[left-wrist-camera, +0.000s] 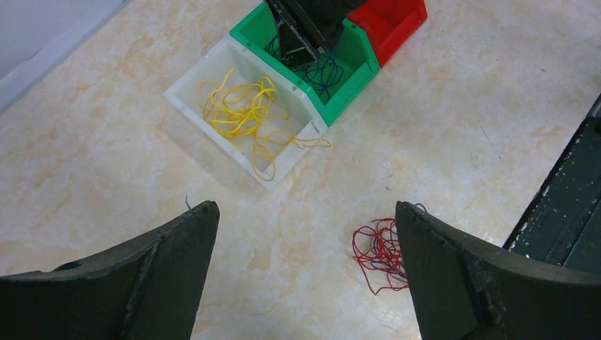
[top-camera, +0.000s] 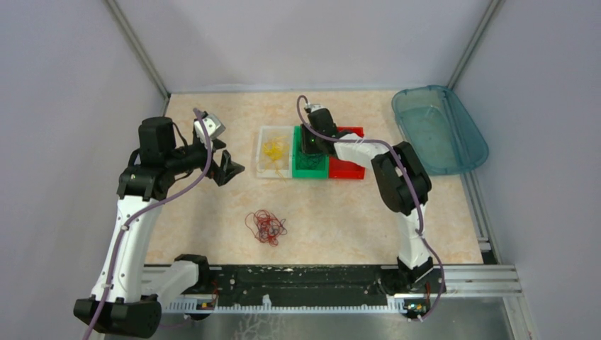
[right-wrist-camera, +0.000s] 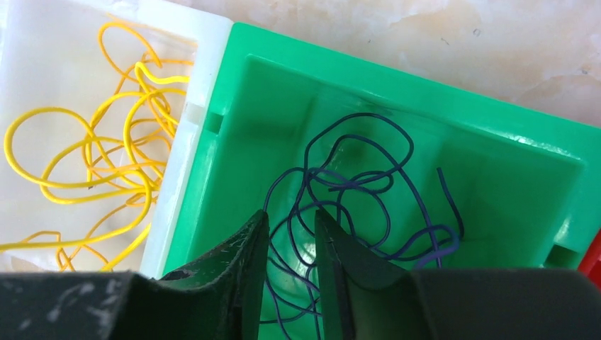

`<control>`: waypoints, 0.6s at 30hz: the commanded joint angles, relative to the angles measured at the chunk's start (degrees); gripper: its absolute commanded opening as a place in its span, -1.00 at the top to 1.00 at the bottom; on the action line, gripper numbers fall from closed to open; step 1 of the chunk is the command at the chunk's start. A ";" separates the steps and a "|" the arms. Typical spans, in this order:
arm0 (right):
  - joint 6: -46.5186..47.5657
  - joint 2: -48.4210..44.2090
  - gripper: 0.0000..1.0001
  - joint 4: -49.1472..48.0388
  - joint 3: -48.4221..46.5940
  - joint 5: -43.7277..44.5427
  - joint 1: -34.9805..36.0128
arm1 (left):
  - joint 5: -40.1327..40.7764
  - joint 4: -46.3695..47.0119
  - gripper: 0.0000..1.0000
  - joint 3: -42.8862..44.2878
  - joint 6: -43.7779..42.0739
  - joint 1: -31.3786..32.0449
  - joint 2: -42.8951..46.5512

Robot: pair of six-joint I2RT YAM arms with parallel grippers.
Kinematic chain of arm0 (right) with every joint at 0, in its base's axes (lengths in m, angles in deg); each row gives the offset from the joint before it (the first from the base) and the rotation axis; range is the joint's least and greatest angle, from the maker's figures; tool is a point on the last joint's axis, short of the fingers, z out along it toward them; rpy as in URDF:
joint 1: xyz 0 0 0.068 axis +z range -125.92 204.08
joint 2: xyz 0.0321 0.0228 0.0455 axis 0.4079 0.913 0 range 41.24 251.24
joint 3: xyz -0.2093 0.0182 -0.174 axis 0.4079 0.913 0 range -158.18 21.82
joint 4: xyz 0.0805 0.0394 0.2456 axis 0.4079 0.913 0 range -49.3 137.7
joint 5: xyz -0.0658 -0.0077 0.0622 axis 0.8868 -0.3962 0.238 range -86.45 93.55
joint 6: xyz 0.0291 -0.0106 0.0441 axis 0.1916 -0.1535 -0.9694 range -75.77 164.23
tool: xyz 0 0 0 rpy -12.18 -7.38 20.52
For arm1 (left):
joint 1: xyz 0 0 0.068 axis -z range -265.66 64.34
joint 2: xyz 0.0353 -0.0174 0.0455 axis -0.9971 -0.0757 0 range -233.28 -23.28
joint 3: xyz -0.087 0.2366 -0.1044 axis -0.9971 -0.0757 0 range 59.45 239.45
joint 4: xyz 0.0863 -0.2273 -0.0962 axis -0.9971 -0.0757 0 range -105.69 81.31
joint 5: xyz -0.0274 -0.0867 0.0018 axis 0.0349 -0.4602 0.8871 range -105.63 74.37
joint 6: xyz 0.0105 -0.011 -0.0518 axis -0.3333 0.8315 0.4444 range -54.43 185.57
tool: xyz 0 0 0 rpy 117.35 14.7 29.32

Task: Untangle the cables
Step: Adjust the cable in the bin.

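A red tangle of cables (top-camera: 266, 227) with a few dark strands in it lies loose on the table, also in the left wrist view as the same tangle (left-wrist-camera: 379, 253). Yellow cables (left-wrist-camera: 244, 113) sit in the white bin (left-wrist-camera: 197, 65), one loop hanging over its near wall. Dark purple cables (right-wrist-camera: 368, 177) lie in the green bin (right-wrist-camera: 397, 78). My right gripper (right-wrist-camera: 290, 212) is lowered into that green bin, jaws a little apart, purple strands lying in the gap under them. My left gripper (left-wrist-camera: 305, 207) hovers wide open above bare table, left of the red tangle.
A red bin (top-camera: 347, 168) stands right of the green bin (top-camera: 310, 168). A teal tub (top-camera: 439, 127) sits at the back right corner. The black rail (top-camera: 298, 280) runs along the near edge. Grey walls close in left, right and back.
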 commanded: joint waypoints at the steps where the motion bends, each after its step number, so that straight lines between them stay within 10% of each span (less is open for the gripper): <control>1: 1.67 -7.12 0.32 1.51 -4.71 -1.05 0.34 | -0.85 0.46 -0.99 1.74 -0.34 0.25 -0.18; 18: 3.64 -20.21 -0.10 10.90 -5.06 -10.60 0.72 | -3.28 -0.41 -0.99 1.99 0.40 0.25 -0.25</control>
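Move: Just below the right hand's fingers, inside the green bin, lies the dark blue cable, its middle about 2 cm right, 1 cm back and 3 cm down. The yellow cable in the white bin is some 11 cm to the hand's left, level with it; the red bin's middle is about 13 cm right and 1 cm back. The red cable pile lies roughly 24 cm back and 12 cm left. From the left hand the blue cable is about 17 cm ahead, 21 cm right and 26 cm below. Rising out of the green bin, the right hand pulls away from the blue cable almost straight up, about 16 cm, easing off near the top with a slight drift back. Its fingers spread further, from about a third to half open, while the fingertips tilt up and the hand's left side rises, each some 8 degrees. ##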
